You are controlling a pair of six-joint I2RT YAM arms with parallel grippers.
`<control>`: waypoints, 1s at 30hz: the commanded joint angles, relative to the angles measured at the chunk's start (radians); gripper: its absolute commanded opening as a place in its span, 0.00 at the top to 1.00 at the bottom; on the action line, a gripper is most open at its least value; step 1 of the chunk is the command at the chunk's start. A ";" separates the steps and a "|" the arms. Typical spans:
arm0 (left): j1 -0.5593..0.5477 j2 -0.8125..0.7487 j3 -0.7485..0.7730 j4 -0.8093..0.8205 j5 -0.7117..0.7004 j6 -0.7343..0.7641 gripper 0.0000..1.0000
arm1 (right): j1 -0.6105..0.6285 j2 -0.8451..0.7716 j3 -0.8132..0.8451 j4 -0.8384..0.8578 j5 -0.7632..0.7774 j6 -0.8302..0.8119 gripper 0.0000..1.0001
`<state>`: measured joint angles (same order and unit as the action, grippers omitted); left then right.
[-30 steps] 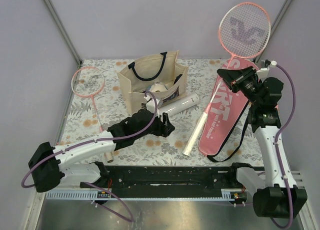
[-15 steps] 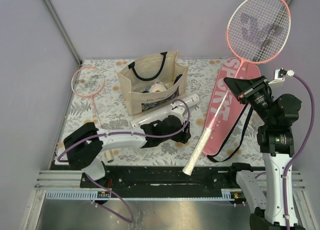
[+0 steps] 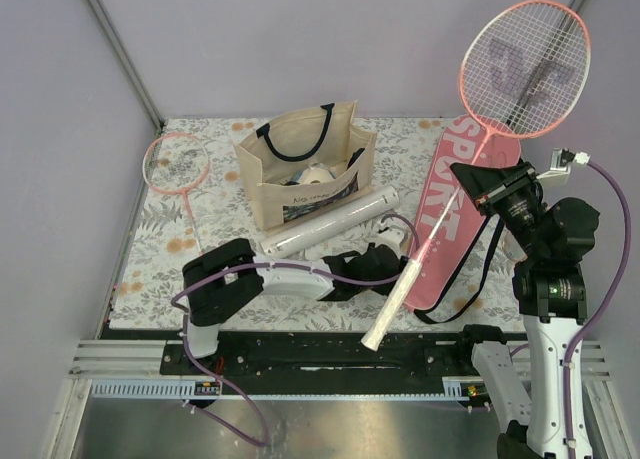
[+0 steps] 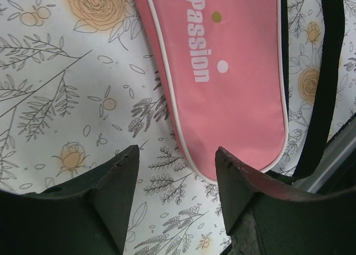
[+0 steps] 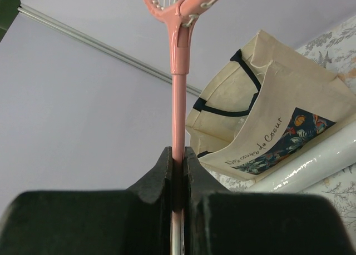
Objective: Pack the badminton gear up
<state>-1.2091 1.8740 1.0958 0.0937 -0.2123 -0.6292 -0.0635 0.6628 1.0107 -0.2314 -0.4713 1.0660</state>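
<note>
My right gripper is shut on the pink shaft of a pink-framed racket and holds it lifted, head up at the back right, white handle hanging low. The shaft runs between the jaws in the right wrist view. The pink "SPORT" cover with black strap lies flat on the right. My left gripper is open and empty, low over the cloth beside the cover's near end. A second pink racket lies at the far left. The long white tube lies by the tote bag.
The beige tote bag with black handles stands at the back centre, white items inside; it also shows in the right wrist view. The black base rail runs along the near edge. Grey walls enclose the floral-cloth table.
My right gripper has lifted the racket higher and further right, its handle off the cover. My left arm has swung right across the table to the cover's near end.
</note>
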 commanded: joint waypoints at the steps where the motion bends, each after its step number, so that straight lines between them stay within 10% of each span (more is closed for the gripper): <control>1: -0.012 0.031 0.052 0.050 -0.021 -0.001 0.40 | -0.002 -0.017 0.008 0.027 0.039 -0.043 1.00; 12: -0.020 0.166 0.113 0.018 -0.029 -0.004 0.48 | -0.002 -0.048 -0.018 0.012 0.077 -0.058 1.00; 19: -0.015 0.130 0.069 0.029 -0.045 -0.026 0.99 | -0.002 -0.028 -0.014 0.004 0.091 -0.080 1.00; 30: -0.006 -0.038 -0.119 0.129 -0.105 -0.026 1.00 | -0.002 0.064 0.029 0.007 0.211 -0.187 1.00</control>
<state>-1.2182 1.8988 1.0145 0.1940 -0.2604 -0.6651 -0.0647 0.6933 0.9936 -0.2852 -0.3218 0.9401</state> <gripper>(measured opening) 0.027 0.078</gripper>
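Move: The left hand, open and empty, has the near part of the pink bag's left edge about 3 cm to its right and 3 cm below; the bag's middle is some 18 cm ahead and 13 cm right. The white tube's middle lies roughly 16 cm ahead and 19 cm left of that hand. From the right hand, already holding the racket high up, that bag edge is about 6 cm back, 8 cm left and 40 cm below. Right and down, each by about 3 cm, the left hand brings its open fingers to the pink bag's left edge near the bag's near end, shuts them on the piping, then pulls it back left some 4 cm. The right hand keeps its grip on the racket shaft and late on eases down, right and forward, about 3 cm each, turning slightly clockwise. ##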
